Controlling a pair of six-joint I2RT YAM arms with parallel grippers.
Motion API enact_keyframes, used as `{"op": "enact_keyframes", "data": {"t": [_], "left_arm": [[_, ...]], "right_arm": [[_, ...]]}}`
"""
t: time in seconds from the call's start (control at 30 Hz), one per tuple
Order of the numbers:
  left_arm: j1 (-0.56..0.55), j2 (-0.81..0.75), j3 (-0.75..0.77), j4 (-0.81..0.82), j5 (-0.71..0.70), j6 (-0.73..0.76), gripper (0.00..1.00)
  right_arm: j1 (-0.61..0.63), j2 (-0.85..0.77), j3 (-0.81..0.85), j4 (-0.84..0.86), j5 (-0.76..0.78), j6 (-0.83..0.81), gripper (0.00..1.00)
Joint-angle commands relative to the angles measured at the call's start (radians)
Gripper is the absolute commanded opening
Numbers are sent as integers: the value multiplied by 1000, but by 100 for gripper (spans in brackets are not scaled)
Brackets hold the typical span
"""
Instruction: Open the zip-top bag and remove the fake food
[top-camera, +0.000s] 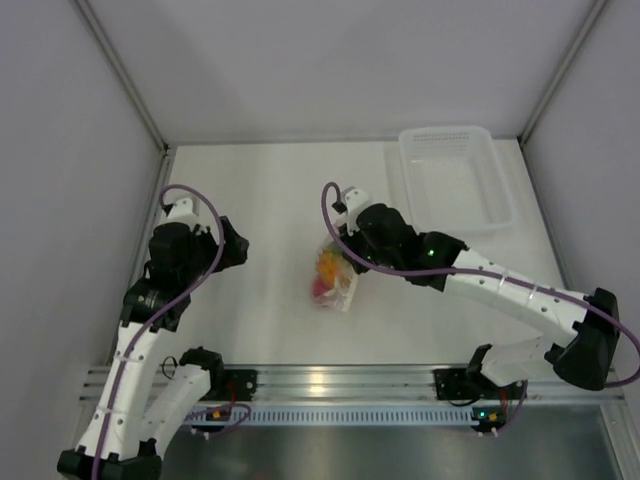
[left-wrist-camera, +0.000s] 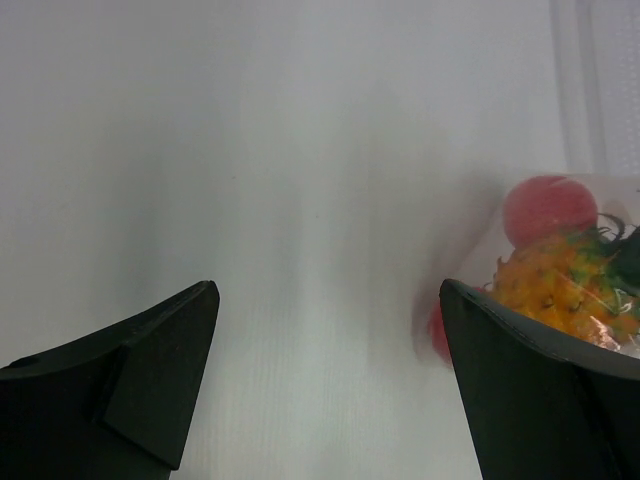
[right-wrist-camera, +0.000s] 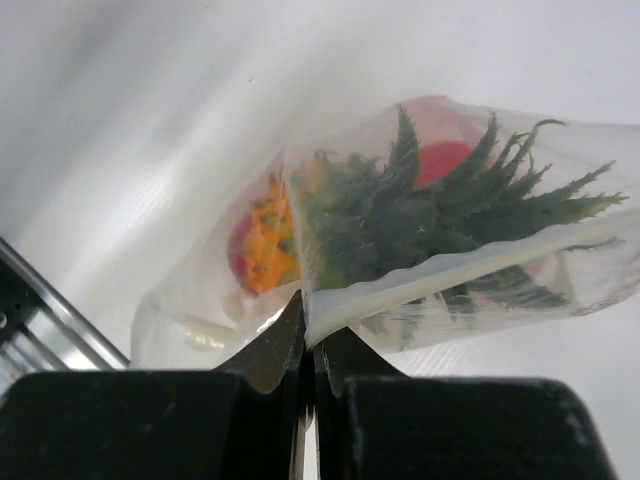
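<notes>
The zip-top bag (top-camera: 334, 278) is a small clear crinkly bag near the table's middle, holding the orange-yellow toy pineapple (top-camera: 328, 264) and red fruit (top-camera: 320, 291). My right gripper (top-camera: 349, 254) is shut on the bag's top edge; in the right wrist view its jaws (right-wrist-camera: 310, 335) pinch the white zip strip (right-wrist-camera: 450, 278), with the green crown (right-wrist-camera: 400, 210) and a red fruit (right-wrist-camera: 447, 158) behind the plastic. My left gripper (top-camera: 238, 250) is open and empty, left of the bag. In the left wrist view the bag's pineapple (left-wrist-camera: 555, 285) and red fruit (left-wrist-camera: 548, 207) lie beyond its right finger (left-wrist-camera: 530, 390).
A rigid translucent rectangular bin (top-camera: 455, 180) stands at the back right. White walls enclose the table on the left, back and right. A metal rail (top-camera: 330, 385) runs along the near edge by the arm bases.
</notes>
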Motion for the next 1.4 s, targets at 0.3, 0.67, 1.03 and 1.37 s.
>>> {"op": "enact_keyframes", "data": {"t": [0.3,0.67,1.03,1.37], "left_arm": [[2,-9,-78,649,663,-206,98],[-101,40,-191,1112,895,-140,98],[-410,135,-153,1128,1053,8,97],[-455,224,-99,1128,970,61,95]], "right_arm": [[0,-73,333,-578,-149,-288,0],[124,-96,378,-766,-333,-394,0],[137,-107,445,-800,-486,-443,0],[140,-115,464,-817,-583,-457,0]]}}
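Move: The zip-top bag hangs from the closed right fingers. From the left gripper the bag's middle is about 23 cm to the right, 1 cm back and 9 cm lower; the pineapple in it is 22 cm right, level fore and aft and 10 cm down, the lower red fruit 20 cm right, 3 cm back and 13 cm down. From the right fingers the bag's middle is some 5 cm left, 1 cm ahead and 7 cm below. Bring the left gripper, wide open, some 23 cm right towards the hanging bag, rising at first and then drawing back, while turning it about 80 degrees clockwise so its fingers face the bag. Keep the right fingers shut on the bag by its zip edge and carry it back about 16 cm, a little up and right, turning counter-clockwise. ##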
